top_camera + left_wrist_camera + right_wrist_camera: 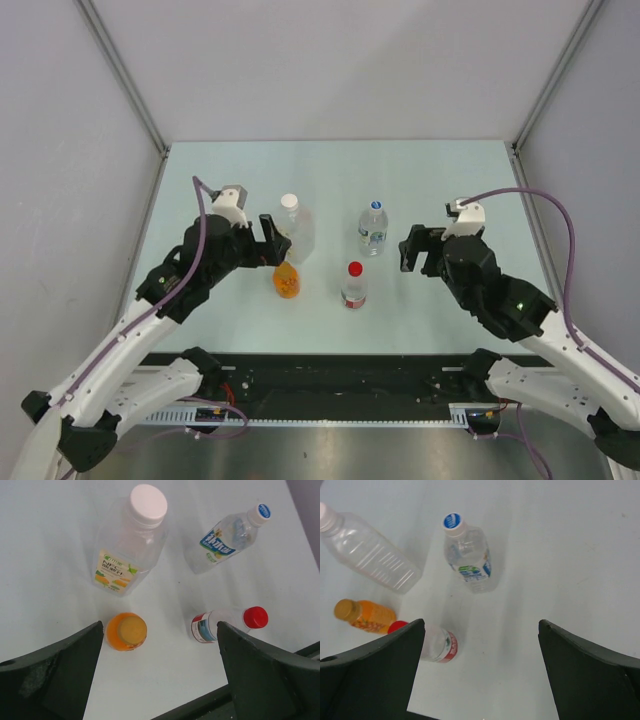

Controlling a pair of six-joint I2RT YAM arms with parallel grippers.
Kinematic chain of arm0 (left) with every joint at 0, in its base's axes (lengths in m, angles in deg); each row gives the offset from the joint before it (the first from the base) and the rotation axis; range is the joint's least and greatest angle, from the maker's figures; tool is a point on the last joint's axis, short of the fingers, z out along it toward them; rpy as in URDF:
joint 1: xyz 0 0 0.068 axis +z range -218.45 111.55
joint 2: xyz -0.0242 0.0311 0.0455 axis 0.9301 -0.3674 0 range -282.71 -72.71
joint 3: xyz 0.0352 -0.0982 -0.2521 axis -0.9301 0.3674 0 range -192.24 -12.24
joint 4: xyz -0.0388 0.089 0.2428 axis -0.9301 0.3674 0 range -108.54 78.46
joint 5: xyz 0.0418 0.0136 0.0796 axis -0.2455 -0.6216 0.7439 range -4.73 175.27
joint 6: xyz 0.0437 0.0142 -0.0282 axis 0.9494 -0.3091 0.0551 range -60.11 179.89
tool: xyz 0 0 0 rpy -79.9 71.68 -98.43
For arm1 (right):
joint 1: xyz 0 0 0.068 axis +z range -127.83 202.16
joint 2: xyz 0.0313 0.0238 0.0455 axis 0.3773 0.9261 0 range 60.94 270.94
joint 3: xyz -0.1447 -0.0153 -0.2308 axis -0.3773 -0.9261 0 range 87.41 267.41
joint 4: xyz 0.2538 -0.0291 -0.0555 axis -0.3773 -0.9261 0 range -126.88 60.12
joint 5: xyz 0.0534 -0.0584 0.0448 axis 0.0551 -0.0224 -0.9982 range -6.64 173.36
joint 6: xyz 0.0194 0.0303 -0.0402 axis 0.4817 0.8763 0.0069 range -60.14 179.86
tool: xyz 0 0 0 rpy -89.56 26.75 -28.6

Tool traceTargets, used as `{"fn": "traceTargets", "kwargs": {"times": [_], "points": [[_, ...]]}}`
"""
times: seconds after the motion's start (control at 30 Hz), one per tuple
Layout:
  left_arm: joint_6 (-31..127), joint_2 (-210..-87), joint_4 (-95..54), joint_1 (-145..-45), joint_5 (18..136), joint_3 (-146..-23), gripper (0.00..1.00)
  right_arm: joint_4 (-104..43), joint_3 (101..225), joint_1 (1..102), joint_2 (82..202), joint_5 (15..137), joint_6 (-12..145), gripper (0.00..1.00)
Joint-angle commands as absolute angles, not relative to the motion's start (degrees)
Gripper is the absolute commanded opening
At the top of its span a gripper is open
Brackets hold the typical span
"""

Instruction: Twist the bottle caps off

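Several bottles stand upright on the table, all capped. The large clear bottle [298,235] [125,555] carries a white cap [290,201] [148,502]. A blue-labelled bottle [373,232] [470,562] has a blue cap [264,511] [452,521]. The small red-labelled bottle [354,290] [206,628] has a red cap [355,268] [255,617]. My left gripper [272,240] [161,626] hangs open above the table, just left of the large bottle, holding nothing. On the far side of the blue-capped bottle, to its right, my right gripper [415,250] [481,622] is open and empty too.
A small orange juice bottle [287,280] [126,631] with a tan cap stands in front of the large bottle, close to my left fingers. Grey walls enclose the pale table [460,180] on three sides. A black rail [340,375] runs along the near edge.
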State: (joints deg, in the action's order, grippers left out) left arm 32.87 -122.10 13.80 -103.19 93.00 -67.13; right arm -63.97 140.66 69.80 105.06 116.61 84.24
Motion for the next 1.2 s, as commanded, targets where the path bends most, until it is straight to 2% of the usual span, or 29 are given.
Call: {"fn": "traceTargets", "kwargs": {"times": [0.0,0.13,0.27,0.77,1.17], "points": [[35.37,-116.93,8.27,-103.07,89.75,-64.18,1.00,-58.89,140.84,74.18,106.02,112.10,81.05,1.00],[35.63,-114.11,7.38,-102.99,91.41,-62.69,1.00,-58.18,140.76,83.57,111.46,116.22,81.66,1.00],[35.90,-112.36,7.92,-102.99,91.95,-61.98,1.00,-56.52,140.84,88.42,117.27,119.30,83.15,1.00],[36.60,-105.58,5.72,-102.99,90.89,-57.24,1.00,-48.87,140.84,87.91,129.49,119.75,85.00,0.97],[37.48,-104.44,7.04,-102.99,90.10,-56.80,1.00,-46.67,140.84,85.71,133.62,117.64,85.35,0.66]]}}
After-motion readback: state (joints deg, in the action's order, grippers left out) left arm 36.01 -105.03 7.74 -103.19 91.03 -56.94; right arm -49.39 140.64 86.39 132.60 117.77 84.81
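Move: The red-capped bottle stands about 14 cm to the right hand's left, level with it fore and aft, its middle some 16 cm below. The blue-capped bottle is about 14 cm ahead and 9 left of that hand; the orange bottle lies 15 cm left of the red-capped one and 1 farther out. From the left hand, the red-capped bottle is some 17 cm right, 2 back and 16 below. Right hand swings some 14 cm left and 9 down, part-closing around the red cap; left hand eases back. ##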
